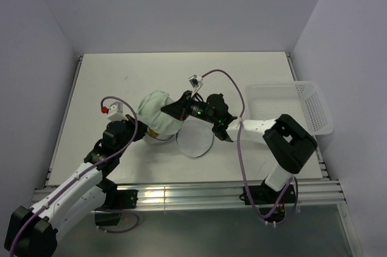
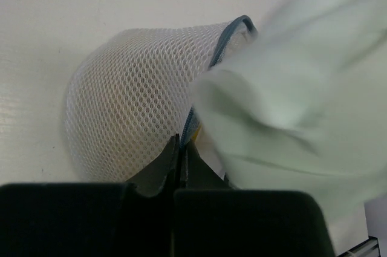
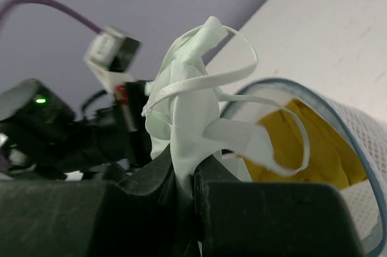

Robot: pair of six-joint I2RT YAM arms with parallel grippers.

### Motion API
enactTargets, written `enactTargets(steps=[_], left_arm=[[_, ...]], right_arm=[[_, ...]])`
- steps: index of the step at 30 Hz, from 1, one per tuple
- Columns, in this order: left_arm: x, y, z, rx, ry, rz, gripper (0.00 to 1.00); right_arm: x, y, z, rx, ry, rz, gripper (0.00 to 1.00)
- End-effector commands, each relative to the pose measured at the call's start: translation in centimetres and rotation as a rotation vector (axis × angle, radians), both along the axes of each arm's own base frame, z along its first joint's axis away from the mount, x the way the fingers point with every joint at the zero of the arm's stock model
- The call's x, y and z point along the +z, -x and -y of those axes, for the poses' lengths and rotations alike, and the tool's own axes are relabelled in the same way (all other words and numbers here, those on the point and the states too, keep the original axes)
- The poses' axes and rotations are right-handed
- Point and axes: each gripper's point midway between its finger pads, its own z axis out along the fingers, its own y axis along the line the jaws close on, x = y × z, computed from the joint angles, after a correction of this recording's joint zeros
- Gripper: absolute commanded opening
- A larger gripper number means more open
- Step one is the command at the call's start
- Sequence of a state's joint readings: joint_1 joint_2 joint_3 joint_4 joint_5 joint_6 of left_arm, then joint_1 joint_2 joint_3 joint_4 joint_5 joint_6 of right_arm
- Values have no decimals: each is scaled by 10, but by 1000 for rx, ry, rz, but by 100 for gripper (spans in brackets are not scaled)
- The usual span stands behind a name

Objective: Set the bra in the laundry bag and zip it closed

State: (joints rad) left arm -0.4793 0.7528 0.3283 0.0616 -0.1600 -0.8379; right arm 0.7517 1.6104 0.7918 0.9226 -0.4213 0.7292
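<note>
The laundry bag point(image 1: 195, 139) lies open at the table's middle, a white mesh clamshell with a blue-grey zipper rim point(image 2: 233, 32). Its domed half point(image 2: 124, 118) fills the left wrist view, and a yellow cloth point(image 3: 317, 148) shows inside it. The pale green bra point(image 1: 157, 113) is bunched above the open bag, its straps looping loose point(image 3: 205, 81). My right gripper point(image 1: 169, 112) is shut on a fold of the bra point(image 3: 187, 148) and holds it over the bag's mouth. My left gripper point(image 1: 145, 135) is shut on the bag's rim point(image 2: 188, 125) at the near left side.
A white perforated plastic basket point(image 1: 290, 109) stands at the table's right edge, partly overhanging it. The right arm's elbow point(image 1: 290, 139) is just in front of the basket. A grey-lavender wall rises behind the table.
</note>
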Motion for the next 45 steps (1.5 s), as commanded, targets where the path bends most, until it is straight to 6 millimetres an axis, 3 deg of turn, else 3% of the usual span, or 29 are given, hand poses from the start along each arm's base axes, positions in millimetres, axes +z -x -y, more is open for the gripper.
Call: enactTargets(steps=[1, 5, 10, 14, 19, 26, 32, 33, 35, 39, 43, 44, 45], left_arm=[[25, -3, -1, 16, 55, 86, 0], [32, -2, -9, 48, 53, 115, 0], [41, -5, -7, 45, 48, 129, 0], [45, -7, -6, 39, 40, 144, 0], [46, -10, -9, 50, 17, 145, 0], [57, -9, -10, 39, -11, 172, 0], [58, -7, 8, -70, -16, 172, 0], [58, -7, 13, -94, -12, 172, 0], [57, -4, 27, -170, 7, 172, 0], [49, -1, 42, -247, 24, 154, 0], [55, 6, 52, -300, 63, 180, 0], [56, 8, 52, -304, 66, 186, 0], [61, 9, 52, -304, 77, 201, 0]], right_arm=[[25, -8, 0, -49, -126, 63, 0], [0, 2, 13, -81, -78, 61, 0], [-44, 5, 10, -76, 42, 12, 0], [-65, 12, 6, -46, 124, 3, 0], [-72, 25, 4, -34, 218, 49, 0], [-91, 14, 15, -102, 350, 23, 0], [-71, -5, 22, -184, 426, 57, 0], [-61, -7, 16, -180, 413, 66, 0], [-63, -7, 11, -176, 430, 45, 0], [-46, -3, -16, -166, 363, 19, 0], [-40, -4, -37, -217, 287, -40, 0], [-53, -4, -42, -223, 303, -62, 0], [-51, -7, -49, -234, 302, -60, 0]])
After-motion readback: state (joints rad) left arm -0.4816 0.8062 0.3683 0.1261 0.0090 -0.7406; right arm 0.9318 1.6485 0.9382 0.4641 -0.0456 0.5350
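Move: The pale green bra is already in the right fingers, hanging over the laundry bag; the middle of the bag's mouth lies about 12 cm below the right hand, some 5 cm to its left and 1 cm ahead. The mustard bra inside is about 16 cm below, 5 cm left, 1 cm back; the bag's round lid is 10 cm right, 6 cm back, 20 cm down. From the left hand, still on the rim, the mouth's middle is 4 cm ahead, 4 cm right, 2 cm lower. The pale green bra is lowered into the bag's mouth, the right hand sinking about 11 cm while its fingers tip down some 25 degrees, still pinching the bra; then that hand comes back up about 5 cm and swings left about 4 cm. The left hand keeps its pinch on the rim, lifts it roughly 2 cm, and late on swings right about 4 cm, turning clockwise. ##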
